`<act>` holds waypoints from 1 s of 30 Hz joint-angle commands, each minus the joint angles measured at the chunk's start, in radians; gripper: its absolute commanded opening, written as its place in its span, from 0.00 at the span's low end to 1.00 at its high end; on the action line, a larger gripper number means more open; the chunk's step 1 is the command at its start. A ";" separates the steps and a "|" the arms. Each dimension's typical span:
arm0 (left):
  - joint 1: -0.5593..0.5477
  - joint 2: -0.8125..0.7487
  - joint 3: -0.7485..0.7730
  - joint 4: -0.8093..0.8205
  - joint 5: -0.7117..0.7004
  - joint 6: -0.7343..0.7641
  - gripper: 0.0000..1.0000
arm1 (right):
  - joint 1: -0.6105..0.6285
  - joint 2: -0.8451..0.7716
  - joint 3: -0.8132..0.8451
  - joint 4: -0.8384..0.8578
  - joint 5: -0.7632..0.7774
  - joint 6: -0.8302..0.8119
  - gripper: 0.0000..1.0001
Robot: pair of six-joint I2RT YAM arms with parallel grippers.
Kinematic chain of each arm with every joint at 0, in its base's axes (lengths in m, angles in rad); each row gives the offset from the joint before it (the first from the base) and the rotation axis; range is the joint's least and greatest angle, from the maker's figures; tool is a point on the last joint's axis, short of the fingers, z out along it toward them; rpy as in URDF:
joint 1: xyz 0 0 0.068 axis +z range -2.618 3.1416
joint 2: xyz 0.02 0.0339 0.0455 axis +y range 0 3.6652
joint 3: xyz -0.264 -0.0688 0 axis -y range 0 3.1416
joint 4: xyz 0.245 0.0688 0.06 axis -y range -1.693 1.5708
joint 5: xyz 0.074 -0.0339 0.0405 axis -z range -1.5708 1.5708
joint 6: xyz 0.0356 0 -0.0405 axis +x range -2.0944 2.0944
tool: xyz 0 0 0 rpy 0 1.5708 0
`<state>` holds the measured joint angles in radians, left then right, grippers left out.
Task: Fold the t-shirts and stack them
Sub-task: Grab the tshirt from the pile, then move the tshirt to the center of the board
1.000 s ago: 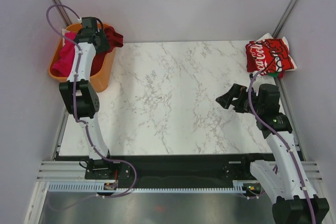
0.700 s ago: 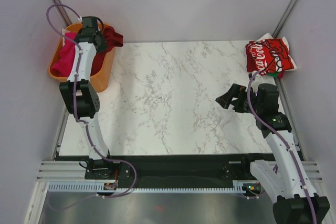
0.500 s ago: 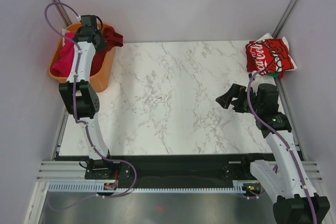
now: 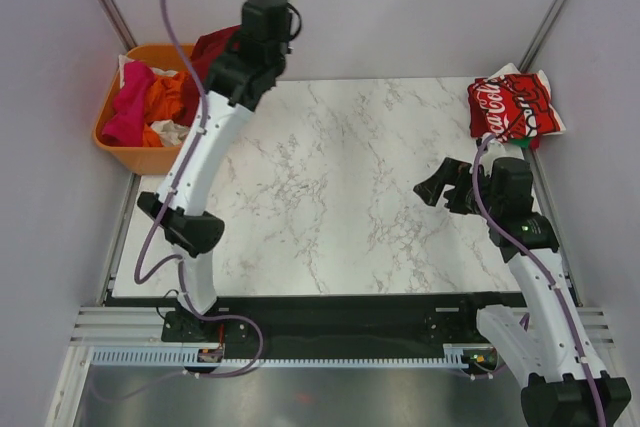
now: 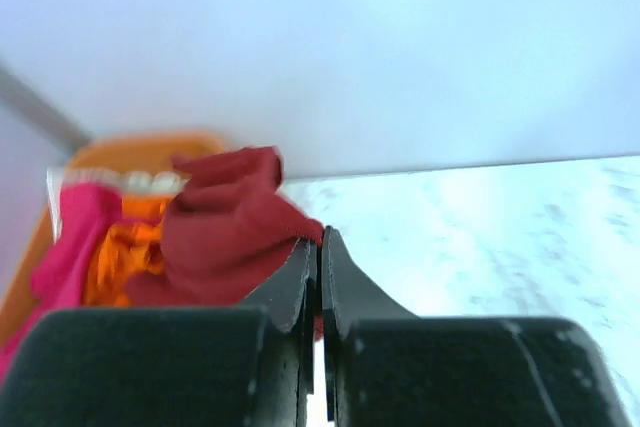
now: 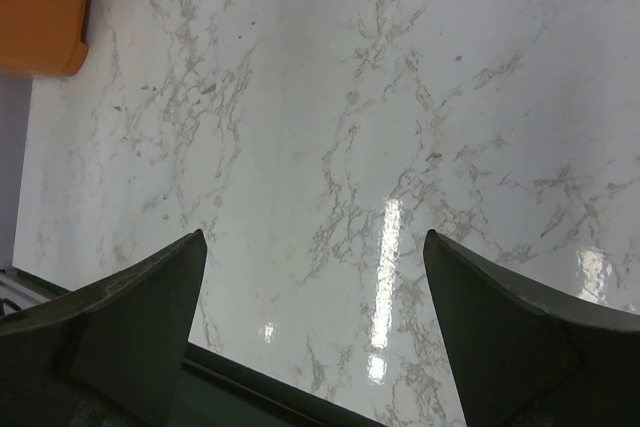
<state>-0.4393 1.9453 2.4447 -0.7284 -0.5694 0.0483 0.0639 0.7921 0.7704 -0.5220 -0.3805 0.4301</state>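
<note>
My left gripper (image 4: 222, 65) is raised over the table's back left corner and shut on the dark-red t-shirt (image 4: 206, 47). In the left wrist view the fingertips (image 5: 320, 239) pinch an edge of that t-shirt (image 5: 225, 232), and the rest of it hangs down toward the tub. Pink (image 4: 125, 112), orange (image 4: 165, 97) and white t-shirts lie bunched in the orange tub (image 4: 120, 155). A folded red Coca-Cola t-shirt (image 4: 512, 107) rests at the back right corner. My right gripper (image 4: 437, 187) hovers open over the marble top, nothing between its fingers (image 6: 150, 307).
The orange tub's corner (image 6: 40, 7) shows at the top left of the right wrist view. White marble tabletop (image 4: 340, 177) spans the middle. Grey walls and metal posts close in the back and sides. A dark rail runs along the near edge (image 4: 330, 312).
My left gripper shut on the dark-red t-shirt in the tub, then rose and swung right, pulling the shirt up with it. The right arm stayed put.
</note>
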 commanded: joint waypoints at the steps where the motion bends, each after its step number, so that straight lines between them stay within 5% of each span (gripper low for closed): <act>1: -0.205 -0.051 0.059 0.135 -0.243 0.272 0.02 | 0.005 -0.022 0.073 -0.054 0.072 -0.024 0.98; 8: -0.534 0.012 0.000 0.144 -0.331 0.361 0.02 | 0.005 -0.067 0.096 -0.128 0.198 -0.007 0.98; 11: -0.573 0.030 -0.107 0.062 -0.195 0.236 0.04 | 0.007 -0.073 0.105 -0.153 0.213 0.007 0.98; 14: -0.547 0.096 -0.096 -0.122 0.011 0.017 0.04 | 0.005 -0.088 0.112 -0.179 0.247 0.006 0.98; 18: -0.533 0.153 -0.176 -0.134 0.274 -0.080 0.02 | 0.005 -0.105 0.107 -0.208 0.256 -0.005 0.98; 30: -0.463 0.446 0.030 -0.094 0.635 -0.266 0.02 | 0.005 -0.221 -0.083 -0.050 0.022 0.108 0.98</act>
<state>-0.9348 2.3623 2.4039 -0.9077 -0.1425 -0.0780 0.0639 0.5762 0.7422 -0.6586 -0.2626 0.4801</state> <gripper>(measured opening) 0.037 0.980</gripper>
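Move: The left hand, holding the dark red t-shirt high, has its landing place, the bare table centre-right, about 14 cm back, 32 to its right and 43 below. The orange bin is some 21 cm left and 3 back of this hand; the open right gripper is 11 cm nearer and 7 farther right than the landing place. From the right hand that place lies 11 cm ahead, 7 left, 20 below. Rightward and slightly back at first, rising a little, the left hand drags the pinched t-shirt away from the bin, then swoops down towards the table beyond the right gripper: some 32 cm right and 28 down overall, tipping its fingers downward and turning clockwise, grip kept shut. The right hand, still open, sways right and eases back a few centimetres. ##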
